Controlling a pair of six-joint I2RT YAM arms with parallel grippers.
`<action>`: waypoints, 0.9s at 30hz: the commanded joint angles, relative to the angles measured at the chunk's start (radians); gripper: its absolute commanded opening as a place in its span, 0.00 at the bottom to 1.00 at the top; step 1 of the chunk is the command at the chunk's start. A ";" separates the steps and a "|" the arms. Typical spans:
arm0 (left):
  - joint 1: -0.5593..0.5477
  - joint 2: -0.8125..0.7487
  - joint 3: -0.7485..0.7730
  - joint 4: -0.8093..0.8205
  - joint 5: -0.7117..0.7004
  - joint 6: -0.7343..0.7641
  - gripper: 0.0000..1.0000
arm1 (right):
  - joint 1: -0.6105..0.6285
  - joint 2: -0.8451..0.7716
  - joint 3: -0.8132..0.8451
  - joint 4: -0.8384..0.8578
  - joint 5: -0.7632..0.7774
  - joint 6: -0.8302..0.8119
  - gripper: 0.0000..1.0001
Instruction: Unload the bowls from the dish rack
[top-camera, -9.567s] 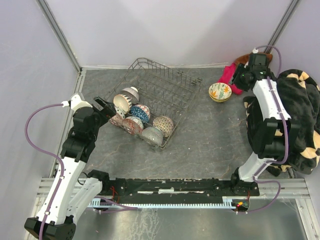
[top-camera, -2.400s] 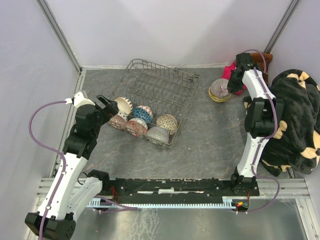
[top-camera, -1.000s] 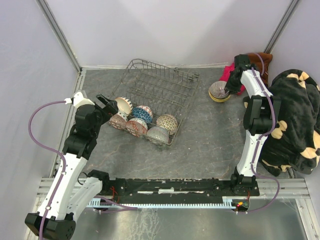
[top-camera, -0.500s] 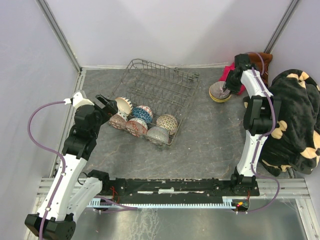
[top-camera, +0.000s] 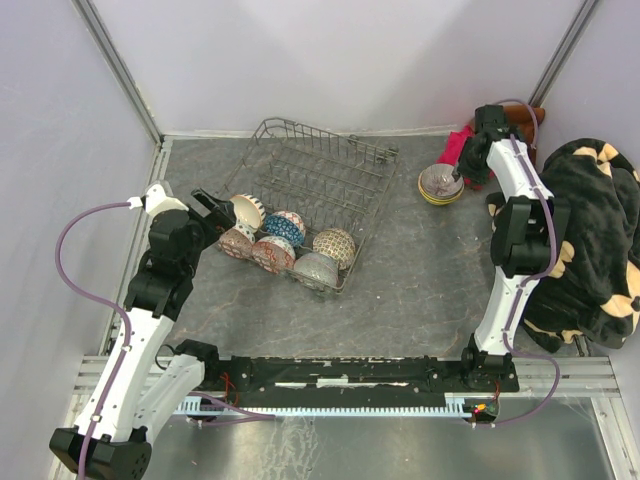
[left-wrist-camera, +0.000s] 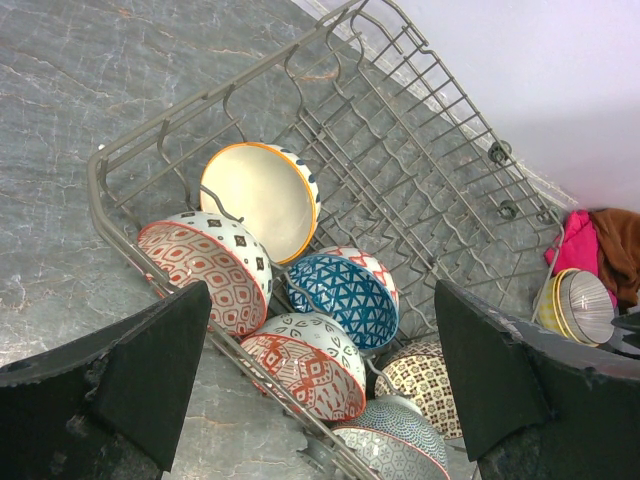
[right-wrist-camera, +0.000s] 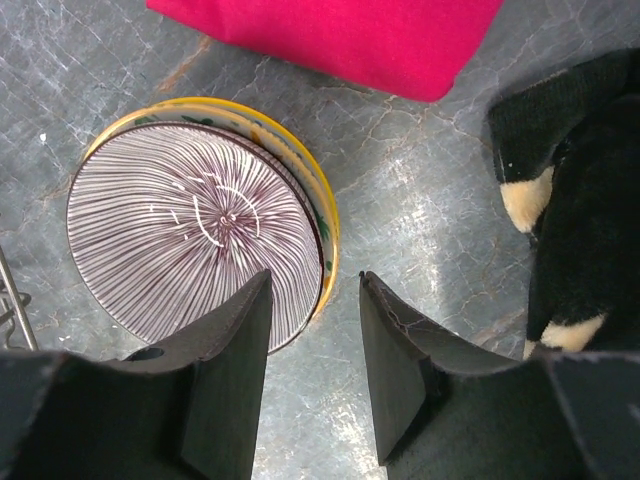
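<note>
The grey wire dish rack (top-camera: 330, 175) lies tilted at the table's middle, with several patterned bowls crowded in its near corner. Among them are a cream one (left-wrist-camera: 258, 200), a blue one (left-wrist-camera: 345, 298) and a red-and-white one (left-wrist-camera: 308, 365). My left gripper (left-wrist-camera: 320, 350) hangs open just outside that corner, touching nothing. At the far right a purple-striped bowl (right-wrist-camera: 190, 235) sits nested in a yellow bowl (right-wrist-camera: 327, 225). My right gripper (right-wrist-camera: 314, 285) is open above their right rim and holds nothing.
A pink cloth (right-wrist-camera: 330, 40) lies just behind the stacked bowls. A black and cream plush blanket (top-camera: 590, 230) fills the right side, close to the right arm. Enclosure walls and metal posts ring the table.
My right gripper has opened and let go of the purple-striped bowl, which now rests in the yellow bowl; the wrist has shifted slightly right. The left arm has not moved.
</note>
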 joint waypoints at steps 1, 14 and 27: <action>-0.003 -0.004 0.019 0.035 -0.016 -0.001 0.99 | -0.005 -0.075 -0.018 -0.002 0.036 -0.018 0.48; -0.003 -0.013 0.040 0.003 -0.078 -0.008 0.99 | 0.180 -0.336 -0.092 0.169 0.017 -0.146 0.49; -0.003 -0.086 0.055 -0.101 -0.228 -0.058 0.99 | 0.619 -0.167 0.068 0.297 -0.013 -0.237 0.51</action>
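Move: The cream bowl in the dish rack lies roughly 56 cm to the right hand's left, 8 cm back and a little lower. The blue bowl is about 46 cm left and 12 cm back of that hand; the finished stack sits just 7 cm to its left, level with it. From the left hand the cream bowl is some 11 cm ahead, 6 cm right and 19 cm down. Right hand rises and sweeps some 25 cm left towards the rack's bowls, turning counter-clockwise; left hand edges left. ##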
